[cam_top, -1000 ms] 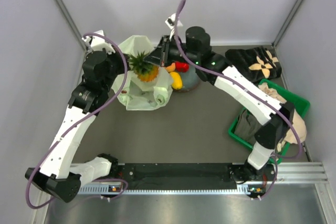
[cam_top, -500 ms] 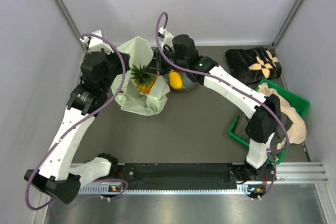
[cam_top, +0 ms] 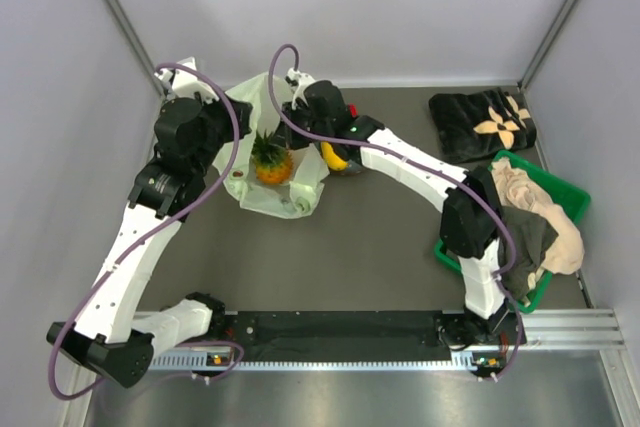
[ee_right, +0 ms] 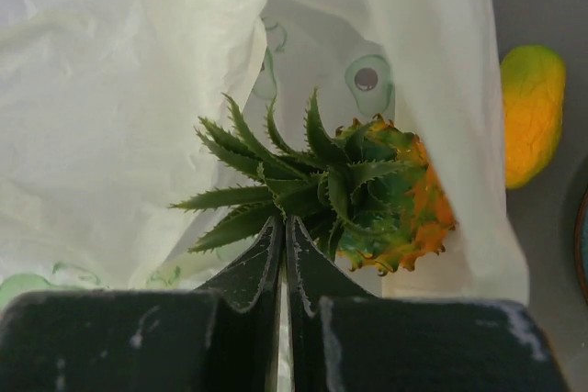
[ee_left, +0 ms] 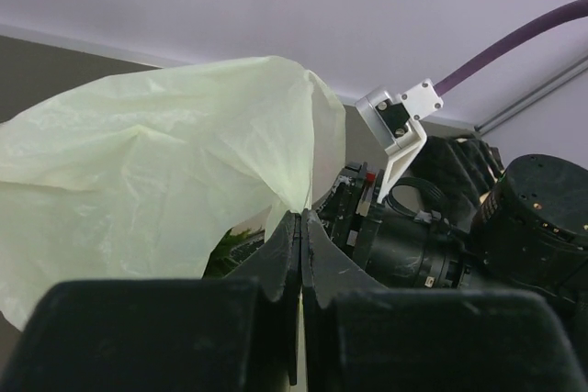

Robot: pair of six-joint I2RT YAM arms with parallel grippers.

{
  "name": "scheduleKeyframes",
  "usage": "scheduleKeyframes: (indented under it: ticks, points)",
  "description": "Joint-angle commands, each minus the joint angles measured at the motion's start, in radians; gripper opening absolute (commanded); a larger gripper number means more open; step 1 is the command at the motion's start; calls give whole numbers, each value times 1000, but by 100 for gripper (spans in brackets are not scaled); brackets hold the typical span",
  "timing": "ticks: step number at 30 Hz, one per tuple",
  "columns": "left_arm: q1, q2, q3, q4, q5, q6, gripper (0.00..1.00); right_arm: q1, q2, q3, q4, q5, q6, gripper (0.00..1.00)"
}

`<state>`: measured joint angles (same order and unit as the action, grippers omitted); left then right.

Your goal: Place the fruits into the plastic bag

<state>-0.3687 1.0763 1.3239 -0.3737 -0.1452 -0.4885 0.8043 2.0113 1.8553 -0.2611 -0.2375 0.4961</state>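
Observation:
The pale green plastic bag [cam_top: 262, 97] sits at the back left with its mouth held up. My left gripper [ee_left: 301, 216] is shut on the bag's rim [ee_left: 303, 181]; in the top view it [cam_top: 232, 125] is at the bag's left side. My right gripper [ee_right: 283, 220] is shut on the green crown of the orange pineapple [ee_right: 390, 199], which hangs inside the bag's mouth [cam_top: 270, 160]. A yellow-red mango [ee_right: 533, 121] lies outside the bag on its right [cam_top: 333, 154]. A bit of a red fruit [cam_top: 352, 110] shows behind my right wrist.
A small grey dish [cam_top: 356, 163] lies beside the mango. A dark cloth with a pale flower [cam_top: 485, 122] lies at the back right. A green basket [cam_top: 448, 247] full of clothes stands at the right. Walls close in behind and on both sides.
My right arm has moved down, carrying the pineapple deeper into the bag's mouth. The left gripper has kept its hold on the bag.

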Motion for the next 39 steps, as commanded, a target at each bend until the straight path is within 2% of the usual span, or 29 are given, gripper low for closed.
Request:
scheduleKeyframes:
  ticks: [1,14,15,18,19,21,22,25,29,31,35,36,39]
  points:
    - [-1,-10,0,55,12,-18,0,29,6,21,142,101,18,0]
    - [1,-18,8,76,-8,-27,0,33,56,-12,22,81,-83,1]
    - [-1,-18,8,75,-11,-22,0,33,55,8,19,67,-87,4]
    - [1,-21,-2,73,-14,-25,0,35,47,60,8,-6,-96,27]
    - [2,-26,-6,70,-17,-27,0,33,41,73,6,-22,-100,37]
    - [1,-33,-18,68,-34,-28,0,33,29,94,2,-69,-114,51]
    - [1,-42,-22,65,-43,-27,0,33,11,100,-1,-83,-122,62]
    - [1,-59,-28,50,-83,-16,0,33,-34,111,-23,-160,-149,74]
    - [2,-75,-28,35,-109,-12,0,33,-190,53,-102,-259,-171,75]
    - [1,-78,-32,33,-123,-10,0,33,-262,-63,-136,-272,-179,75]
    - [1,-72,-17,22,-140,4,0,32,-456,-243,-132,-260,-195,76]
    - [2,-64,-11,16,-142,7,0,32,-527,-284,-136,-243,-205,78]
    - [1,-49,12,-1,-143,21,0,32,-611,-364,-181,-145,-217,83]
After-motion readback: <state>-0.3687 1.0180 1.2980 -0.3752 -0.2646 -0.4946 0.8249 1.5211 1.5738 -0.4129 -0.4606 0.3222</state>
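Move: The right hand holds the pineapple by its leaves inside the open plastic bag, the fruit's middle about 3 cm back, 3 cm left and 8 cm below. The bag's middle is some 3 cm back, 4 cm left and 10 cm down; outside the bag, the mango lies roughly 10 cm right and 2 back, the red fruit 13 right and 6 ahead, both about 20 down. From the left hand, pinching the rim, the bag's middle is level, 5 cm right and 24 below. The right hand lowers the pineapple about 5 cm farther into the bag, then spreads its fingers wide to let go of the leaves and backs out up, turning some 15–20 degrees counter-clockwise, to end about 13 cm back, 8 right and 9 above where it began, fast over the last stretch. The left hand stays put with its fingers shut on the rim, and only as the right hand withdraws drifts a couple of centimetres left, turning slightly counter-clockwise. ##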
